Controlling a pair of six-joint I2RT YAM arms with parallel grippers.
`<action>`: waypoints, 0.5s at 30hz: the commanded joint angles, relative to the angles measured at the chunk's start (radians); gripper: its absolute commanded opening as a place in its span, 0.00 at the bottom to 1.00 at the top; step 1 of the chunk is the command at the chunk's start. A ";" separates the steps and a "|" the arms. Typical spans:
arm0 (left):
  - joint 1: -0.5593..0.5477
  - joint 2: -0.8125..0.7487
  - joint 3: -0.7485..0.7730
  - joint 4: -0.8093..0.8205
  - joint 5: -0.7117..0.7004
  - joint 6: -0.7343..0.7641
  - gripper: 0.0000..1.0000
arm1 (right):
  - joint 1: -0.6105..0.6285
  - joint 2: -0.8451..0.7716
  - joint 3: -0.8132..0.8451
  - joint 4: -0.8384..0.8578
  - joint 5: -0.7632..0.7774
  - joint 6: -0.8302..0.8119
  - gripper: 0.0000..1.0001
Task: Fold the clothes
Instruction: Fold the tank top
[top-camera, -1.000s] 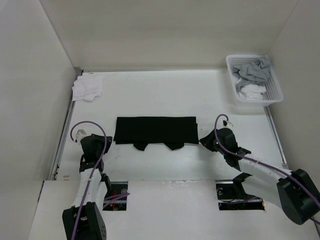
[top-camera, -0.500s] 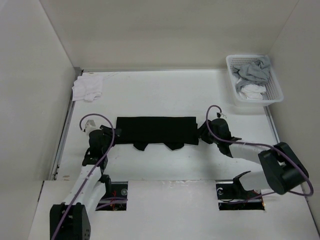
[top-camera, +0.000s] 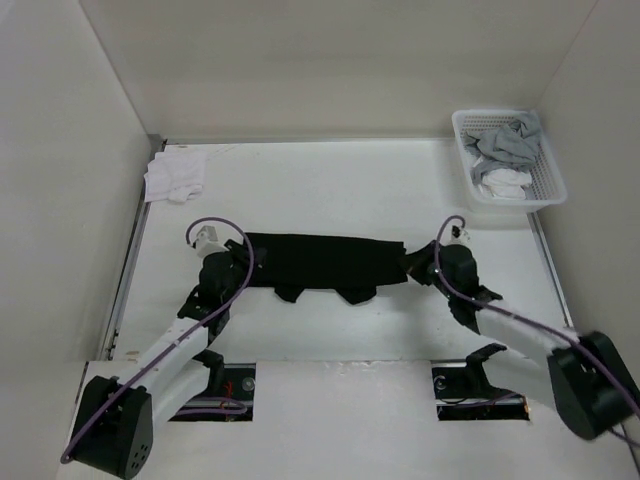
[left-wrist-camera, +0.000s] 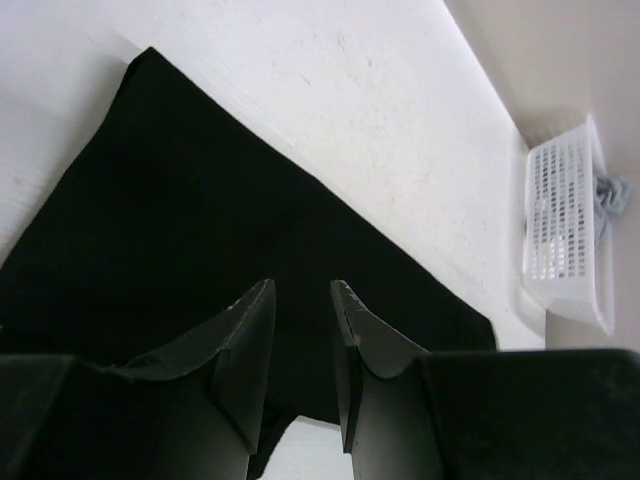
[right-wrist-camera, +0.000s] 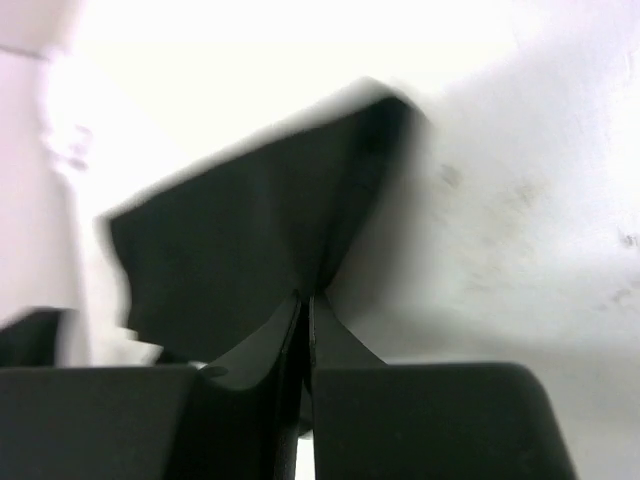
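The clothes, a black T-shirt (top-camera: 325, 262), lie folded into a long strip across the table's middle, with two small flaps poking out along the near edge. My left gripper (top-camera: 245, 264) sits over its left end. In the left wrist view the left gripper (left-wrist-camera: 302, 295) has its jaws apart, with the flat black T-shirt (left-wrist-camera: 200, 220) beneath them and nothing pinched. My right gripper (top-camera: 412, 268) is at the shirt's right end. The right wrist view shows the right gripper (right-wrist-camera: 303, 297) shut on the T-shirt (right-wrist-camera: 250, 240), whose edge rises in a tent to the fingertips.
A white basket (top-camera: 466, 150) holding grey and white garments stands at the back right, and the same basket (left-wrist-camera: 565, 235) shows in the left wrist view. A crumpled white cloth (top-camera: 175, 178) lies at the back left corner. White walls enclose the table.
Both arms have reached in to the shirt's ends. The left gripper has opened partway over the left end. The right gripper has closed on the right edge, which now lifts slightly.
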 joint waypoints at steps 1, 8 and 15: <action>-0.065 0.054 0.046 0.109 -0.036 0.005 0.27 | -0.009 -0.259 0.027 -0.176 0.101 -0.074 0.05; -0.170 0.169 0.050 0.224 -0.059 -0.005 0.29 | 0.092 -0.402 0.259 -0.503 0.209 -0.235 0.05; -0.159 0.123 0.029 0.220 -0.047 -0.007 0.29 | 0.348 -0.067 0.588 -0.536 0.329 -0.341 0.06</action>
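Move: The folded tank top lies as a strip, its right end already pinched in the right hand. Its left end, the likely fold target, is about 43 cm to that hand's left, 3 cm ahead and 5 cm below; its middle is about 21 cm left, also 3 cm ahead. The nearer strap tab sticks out some 12 cm left and 5 cm back. From the left hand, the strip's left end is about 3 cm left, 2 cm ahead and 9 cm below. The tank top's right end goes quickly up off the table in the shut right fingers, about 15 cm, first drifting slightly right and then swinging left over the strip as the hand rolls left side down and its fingertips tilt up. Meanwhile the left hand, partly open and holding nothing, shifts some 5 cm right, dipping slightly before it eases up again. ##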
